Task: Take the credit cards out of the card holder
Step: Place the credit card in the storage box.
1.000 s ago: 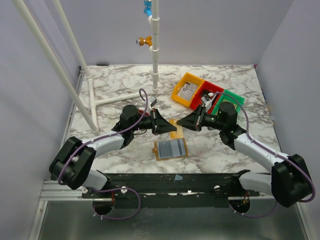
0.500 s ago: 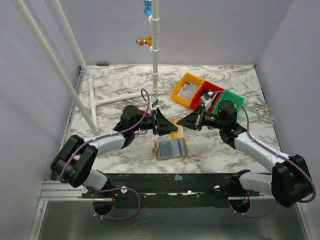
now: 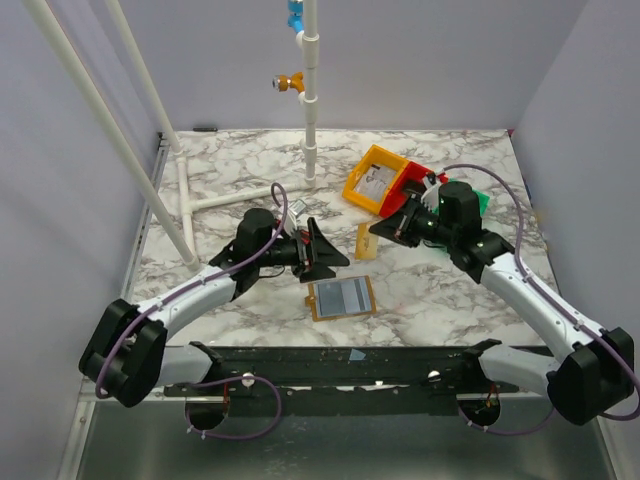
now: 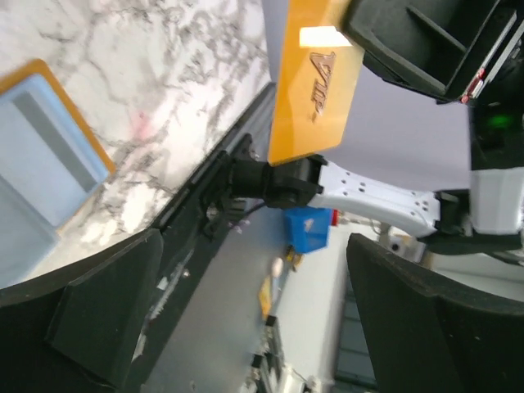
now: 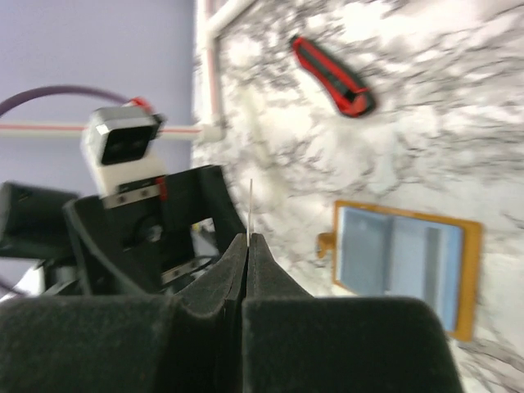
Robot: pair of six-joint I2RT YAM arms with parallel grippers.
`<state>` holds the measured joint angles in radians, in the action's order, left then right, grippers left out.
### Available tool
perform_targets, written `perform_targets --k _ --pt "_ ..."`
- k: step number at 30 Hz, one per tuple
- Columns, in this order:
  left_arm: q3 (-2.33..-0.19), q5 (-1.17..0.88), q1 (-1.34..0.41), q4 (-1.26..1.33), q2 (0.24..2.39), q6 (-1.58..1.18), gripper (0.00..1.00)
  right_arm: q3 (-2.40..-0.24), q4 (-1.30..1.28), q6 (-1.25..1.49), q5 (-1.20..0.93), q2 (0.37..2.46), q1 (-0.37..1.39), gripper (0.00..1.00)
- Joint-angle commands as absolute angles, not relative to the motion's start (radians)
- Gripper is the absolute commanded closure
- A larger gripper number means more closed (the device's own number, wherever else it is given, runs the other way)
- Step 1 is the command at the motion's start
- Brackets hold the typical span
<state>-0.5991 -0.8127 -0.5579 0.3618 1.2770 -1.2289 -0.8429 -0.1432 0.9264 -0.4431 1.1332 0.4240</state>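
The card holder lies open on the marble table, mustard-brown with grey-blue lining; it also shows in the right wrist view and at the left edge of the left wrist view. My right gripper is shut on an orange-yellow credit card and holds it above the table, behind the holder. In the right wrist view the card shows edge-on, sticking out of the shut right gripper. My left gripper stands open and empty just left of the card.
Orange, red and green bins stand at the back right, behind the right arm. A red-and-black utility knife lies on the marble. A white pipe frame rises at the back and left.
The left gripper opened, let go of the card and drew back left. The right gripper shut on the card and carried it away from the holder.
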Motion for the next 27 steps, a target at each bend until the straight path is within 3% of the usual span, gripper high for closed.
perform_targets --k 1,9,17,27 --pt "-0.704 -0.648 -0.551 -0.063 1.188 -0.964 0.01 -0.939 -0.405 0.798 -0.193 1.136 0.423 0.99" --pt "-0.822 -0.484 -0.551 -0.364 1.115 -0.786 0.01 -1.054 -0.589 0.747 0.122 1.171 0.423 0.99" --pt "-0.857 -0.490 -0.551 -0.420 1.063 -0.718 0.01 -1.129 -0.704 0.695 0.402 1.258 0.400 0.99" --pt "-0.856 -0.493 -0.551 -0.503 0.984 -0.650 0.01 -1.180 -0.692 0.622 0.549 1.393 0.236 0.99"
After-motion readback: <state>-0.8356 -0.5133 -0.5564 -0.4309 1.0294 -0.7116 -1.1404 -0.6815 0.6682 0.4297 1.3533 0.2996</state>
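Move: The green box, where the right hand's held credit card is headed, lies about 13 cm ahead of that hand, 22 cm to its right and 19 cm below. The red box is some 20 cm ahead and 12 cm right, the yellow box 24 cm ahead and 2 cm right, and the open card holder 8 cm back and 7 cm left, all on the table. From the left hand the green box is roughly 22 cm ahead, 30 cm right and 16 cm below. With the card still pinched between its shut fingers, the right hand sweeps about 18 cm to the right, with some 7 cm forward and 6 cm down, gathering speed towards the green box while the wrist swings some 60 degrees clockwise and over, so that the fingers, first pointing left, end up pointing forward and steeply down. The left hand, empty and already open, draws off to the left by nearly 6 cm, away from the card, and tips its fingers more towards the table. ##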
